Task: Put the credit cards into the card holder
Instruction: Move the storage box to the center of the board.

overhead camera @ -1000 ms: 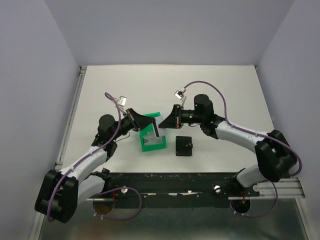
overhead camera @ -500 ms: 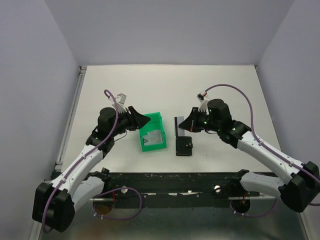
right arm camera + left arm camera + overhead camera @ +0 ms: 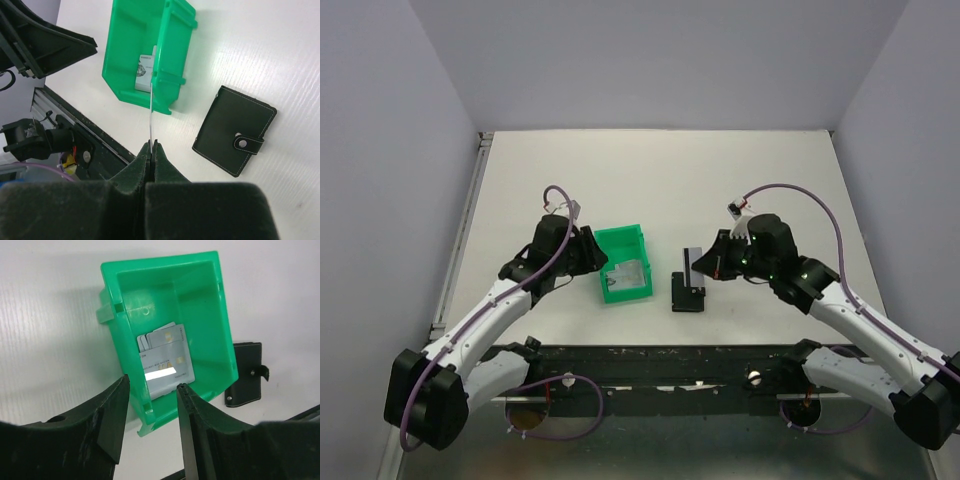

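Observation:
A silvery credit card [image 3: 151, 107] stands edge-on, pinched at its upper edge by my shut right gripper [image 3: 151, 145]. From above, this card [image 3: 692, 262] hangs just over the far edge of the card holder [image 3: 688, 293], a shut black wallet with a light stud [image 3: 233, 131]. More credit cards [image 3: 165, 357] lie overlapped on the floor of the green bin [image 3: 212, 315]. My left gripper [image 3: 153, 385] is open with nothing between its fingers. It hovers at the bin's left wall, about midway along.
The green bin [image 3: 625, 262] stands left of the card holder, a short gap between them. The black front rail [image 3: 650, 358] runs just below both. The card holder [image 3: 247, 372] also shows beyond the bin's right wall.
My left gripper has opened and drawn back left and down, from above the bin. My right gripper has carried the card from above the bin rightward and down, to over the card holder.

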You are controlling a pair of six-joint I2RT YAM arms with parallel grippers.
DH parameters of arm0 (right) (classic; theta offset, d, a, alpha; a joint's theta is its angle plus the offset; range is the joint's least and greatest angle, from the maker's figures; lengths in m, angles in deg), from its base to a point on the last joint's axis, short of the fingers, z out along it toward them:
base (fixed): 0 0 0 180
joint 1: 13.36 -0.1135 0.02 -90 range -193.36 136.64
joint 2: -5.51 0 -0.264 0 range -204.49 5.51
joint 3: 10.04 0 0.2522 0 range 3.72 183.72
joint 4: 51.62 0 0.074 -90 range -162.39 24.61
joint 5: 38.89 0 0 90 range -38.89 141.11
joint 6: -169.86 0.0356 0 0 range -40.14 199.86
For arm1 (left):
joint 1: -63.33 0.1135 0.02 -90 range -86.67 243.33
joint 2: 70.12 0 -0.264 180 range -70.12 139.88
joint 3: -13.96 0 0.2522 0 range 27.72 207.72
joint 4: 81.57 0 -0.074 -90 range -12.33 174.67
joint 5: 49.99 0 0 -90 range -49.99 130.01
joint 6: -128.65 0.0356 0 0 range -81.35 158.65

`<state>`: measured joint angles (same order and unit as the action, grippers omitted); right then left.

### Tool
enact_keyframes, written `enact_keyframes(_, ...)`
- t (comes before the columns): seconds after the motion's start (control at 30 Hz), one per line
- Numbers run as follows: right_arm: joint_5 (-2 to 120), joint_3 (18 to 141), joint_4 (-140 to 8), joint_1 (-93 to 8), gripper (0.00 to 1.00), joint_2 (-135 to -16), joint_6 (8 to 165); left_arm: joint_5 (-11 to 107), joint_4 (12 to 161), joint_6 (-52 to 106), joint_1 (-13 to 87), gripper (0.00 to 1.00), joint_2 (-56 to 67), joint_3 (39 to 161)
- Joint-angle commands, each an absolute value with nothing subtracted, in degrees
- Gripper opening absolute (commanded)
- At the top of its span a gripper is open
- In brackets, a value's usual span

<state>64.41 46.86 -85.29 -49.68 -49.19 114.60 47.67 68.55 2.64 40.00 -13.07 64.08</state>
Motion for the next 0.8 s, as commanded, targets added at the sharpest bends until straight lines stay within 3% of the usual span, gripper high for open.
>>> enact_keyframes(0.0,63.50,45.74,-87.09,-49.57,0.00,-47.75,113.17,42.13,65.07,3.49,37.05,0.55,-9.23,65.60)
enact_keyframes(0.13,63.50,45.47,-87.62,-49.57,0.00,-47.05,112.82,40.54,65.51,3.23,35.03,0.48,-5.53,66.39)
enact_keyframes(0.27,63.07,45.30,-88.24,-49.66,0.00,-46.78,112.38,37.73,65.43,3.40,34.68,0.25,-3.07,67.36)
enact_keyframes(0.37,62.36,45.12,-88.50,-49.57,0.01,-46.61,112.03,35.28,64.81,3.84,34.68,0.15,-2.19,68.59)
enact_keyframes(0.57,58.94,44.95,-90.78,-49.49,0.00,-47.05,112.55,30.79,64.63,5.51,36.86,0.05,0.27,72.80)
enact_keyframes(0.77,52.53,45.29,-95.61,-49.49,0.00,-48.01,114.22,29.73,65.77,7.62,43.54,0.05,4.05,76.76)
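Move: The green storage box is centred about 5 cm ahead of the left hand, 5 cm to its right and 8 cm below. Its cards lie some 4 cm ahead, 5 cm right and 11 cm down; the black card holder is about 18 cm right, 1 cm ahead and 12 cm down. From the right hand, already holding a card, the holder is roughly 9 cm ahead, 3 cm left and 16 cm down; the box is 13 cm ahead, 16 cm left, 13 cm down. Straight down about 4.5 cm goes the left hand, open fingers straddling the storage box's left wall near its closer end; they close and pinch that wall, then carry it forward about 5 cm, also left and slightly up, the wrist rolling left side up some 15 degrees overall. The right hand keeps its card pinched and eases about 2 cm right and down. ##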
